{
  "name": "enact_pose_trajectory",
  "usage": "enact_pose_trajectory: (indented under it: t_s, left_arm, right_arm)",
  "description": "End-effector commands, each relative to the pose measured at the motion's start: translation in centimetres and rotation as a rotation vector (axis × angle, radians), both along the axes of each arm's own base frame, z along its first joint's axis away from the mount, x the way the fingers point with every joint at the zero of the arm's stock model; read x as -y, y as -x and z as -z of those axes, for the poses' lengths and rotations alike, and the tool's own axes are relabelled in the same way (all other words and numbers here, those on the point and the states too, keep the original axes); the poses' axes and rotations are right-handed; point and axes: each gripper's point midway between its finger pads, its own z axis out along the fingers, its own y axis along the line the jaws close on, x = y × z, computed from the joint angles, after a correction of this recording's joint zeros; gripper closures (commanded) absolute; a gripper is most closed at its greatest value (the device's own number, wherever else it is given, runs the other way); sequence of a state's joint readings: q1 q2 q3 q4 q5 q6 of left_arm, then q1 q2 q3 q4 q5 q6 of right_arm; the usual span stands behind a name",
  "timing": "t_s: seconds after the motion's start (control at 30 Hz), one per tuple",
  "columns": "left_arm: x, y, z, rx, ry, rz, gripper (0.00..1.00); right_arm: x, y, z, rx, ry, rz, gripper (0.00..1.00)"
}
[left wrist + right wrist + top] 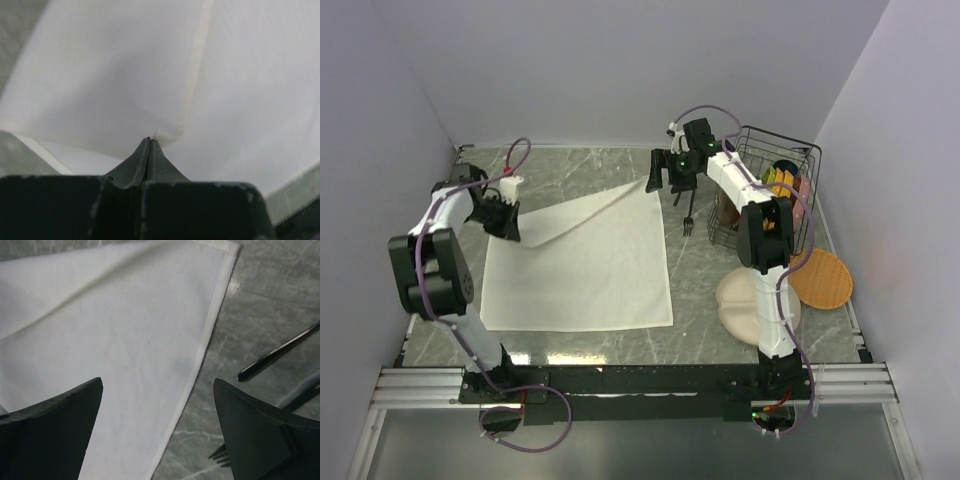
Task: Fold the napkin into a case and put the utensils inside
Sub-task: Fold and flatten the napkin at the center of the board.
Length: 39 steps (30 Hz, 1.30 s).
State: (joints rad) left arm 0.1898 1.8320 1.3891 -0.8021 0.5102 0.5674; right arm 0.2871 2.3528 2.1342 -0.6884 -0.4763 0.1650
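Note:
The cream-white napkin [585, 265] lies spread on the marble table, with its far-left corner lifted and a crease running toward its far-right corner. My left gripper [506, 225] is shut on that lifted corner; in the left wrist view the closed tips [149, 141] pinch a fold of the napkin [100, 75]. My right gripper [665, 185] hangs open over the napkin's far-right corner, with nothing between its fingers [157, 380] and the napkin [125, 330] flat below. A dark fork [690, 215] lies just right of the cloth, its tines [220, 456] visible. A second dark slim handle [280, 352] lies beside it. I see no folded case.
A black wire basket [810, 160] with colourful items stands at the far right. A round beige divided plate [735, 300] and an orange plate [825, 280] lie at the near right beside the right arm. White walls close in the table on three sides.

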Motion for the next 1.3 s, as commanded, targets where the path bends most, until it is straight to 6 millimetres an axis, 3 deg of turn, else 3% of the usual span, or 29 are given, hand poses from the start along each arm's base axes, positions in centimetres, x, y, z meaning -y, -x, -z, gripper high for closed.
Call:
enact_pose_trajectory:
  t_s: [0.0,0.27,0.37,0.47,0.67,0.97,1.13,1.27]
  left_arm:
    - [-0.5,6.3,-2.2,0.026,-0.025,0.15,0.99]
    - [-3.7,10.6,-3.4,-0.004,-0.049,0.126,0.99]
    - [-5.0,11.9,-2.1,-0.026,-0.097,0.088,0.99]
    - [-5.0,12.9,-0.6,-0.058,-0.099,0.063,0.99]
    - [-5.0,11.4,-0.2,-0.08,-0.053,-0.006,0.99]
    - [-5.2,10.5,-0.2,-0.082,-0.046,-0.033,0.99]
    - [-5.1,9.8,-0.5,-0.07,-0.028,-0.049,0.99]
    - [-5.3,9.3,-0.7,-0.062,-0.025,-0.057,0.99]
  right_arm:
    - [2.0,2.3,-4.3,0.046,0.064,-0.045,0.0]
    - [4.0,6.6,-5.3,0.005,0.122,-0.063,0.0]
    - [4.6,7.8,-4.3,-0.049,0.137,-0.04,0.04]
    - [4.4,9.9,-2.3,-0.137,0.115,-0.041,0.16]
    - [4.3,11.3,1.7,-0.23,0.124,-0.047,0.34]
    - [2.7,13.1,4.0,-0.275,0.122,-0.091,0.37]
    - [2.1,12.8,3.8,-0.182,0.178,-0.091,0.37]
    - [2.5,12.4,5.3,-0.189,0.243,-0.064,0.37]
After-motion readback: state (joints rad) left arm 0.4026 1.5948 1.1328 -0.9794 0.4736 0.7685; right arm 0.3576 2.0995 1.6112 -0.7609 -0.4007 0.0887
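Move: The left hand pinches the napkin's far left corner; the spot on the napkin's left margin to which it is taken lies about 11 cm back, 5 cm left and 5 cm lower, with the near left corner some 24 cm back and 10 cm left. The right hand is open; the far right corner lies about 3 cm ahead, 2 cm left and 8 cm below, the fork about 5 cm back and 6 cm right. Left draws its pinched corner back-left over the napkin 12 cm; right follows 14 cm back and down, narrowing. ##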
